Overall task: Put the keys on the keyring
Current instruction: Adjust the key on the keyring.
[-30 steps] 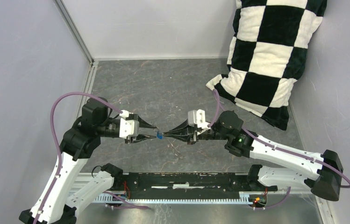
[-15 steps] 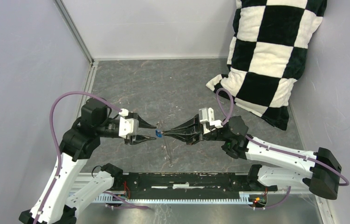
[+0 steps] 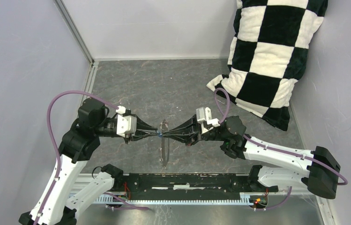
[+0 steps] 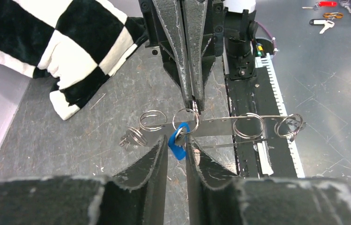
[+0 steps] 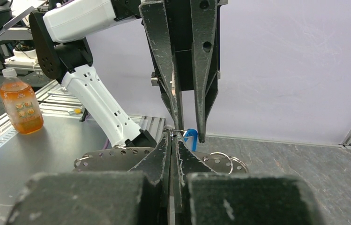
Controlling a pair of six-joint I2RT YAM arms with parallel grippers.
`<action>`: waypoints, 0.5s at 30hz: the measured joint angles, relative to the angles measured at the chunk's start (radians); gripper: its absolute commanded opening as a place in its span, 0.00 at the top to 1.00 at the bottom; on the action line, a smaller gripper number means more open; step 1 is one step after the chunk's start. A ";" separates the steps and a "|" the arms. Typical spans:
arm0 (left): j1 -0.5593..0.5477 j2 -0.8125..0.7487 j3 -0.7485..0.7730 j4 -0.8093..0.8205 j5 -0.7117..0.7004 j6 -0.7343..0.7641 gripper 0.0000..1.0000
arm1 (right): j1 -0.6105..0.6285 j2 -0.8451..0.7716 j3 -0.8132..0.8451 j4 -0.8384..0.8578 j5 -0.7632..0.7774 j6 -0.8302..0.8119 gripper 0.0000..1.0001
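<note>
A tiny blue key (image 4: 177, 149) hangs by its head hole on one keyring (image 4: 175, 116) of a perforated metal strip (image 4: 218, 126). My right gripper (image 4: 192, 105) comes in from the right and is shut on that keyring. My left gripper (image 4: 177, 139) faces it, both pads pressed close against the blue key. From above, the two grippers meet tip to tip (image 3: 160, 135) over the floor, and the strip (image 3: 164, 150) looks like a thin rod. In the right wrist view the right gripper (image 5: 172, 136) pinches the ring wire, with the blue key (image 5: 191, 138) just behind it.
The strip carries several more rings (image 4: 248, 125), with a loose bunch (image 4: 133, 137) at one end. A checkered pillow (image 3: 267, 56) leans in the back right corner. More keys (image 4: 325, 23) and an orange bottle (image 5: 21, 105) lie outside the work cell. The arms' base rail (image 3: 182, 183) runs along the near edge.
My left jaws have narrowed around the blue key. The right arm has shifted and turned, and the ring strip now hangs in plain view under the fingertips.
</note>
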 measured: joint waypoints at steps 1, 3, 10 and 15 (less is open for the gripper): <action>0.000 0.000 0.000 -0.001 0.006 0.000 0.74 | 0.000 0.000 0.000 0.003 0.000 0.003 1.00; 0.000 0.002 0.000 -0.005 0.014 -0.001 0.77 | -0.001 0.000 0.000 0.008 0.000 0.003 1.00; 0.000 0.025 0.000 -0.048 0.048 0.000 0.98 | -0.001 -0.001 0.000 0.020 0.013 0.003 1.00; 0.000 0.028 0.005 -0.062 0.047 0.000 0.98 | -0.001 -0.013 0.000 0.001 0.034 -0.009 1.00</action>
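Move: The blue key hangs between the left gripper's partly open fingertips, just past the hand point: about 1 cm to its right, otherwise level. The small ring pinched by the right fingertips is some 2 cm right of the left hand point and 1 cm above. The steel keyring's middle lies roughly 3 cm back, 2 cm right and 3 cm below. From the right hand point, the key is about 1 cm forward, 1 cm left and 1 cm below. Ease the left gripper about 1 cm down and nearly as far back at the hanging blue key, rolling the wrist some 5 degrees, and shut the fingers from about a third open until they pinch the key. Keep the right gripper closed on the small ring, letting it rise and drift forward only half a centimetre or so. ##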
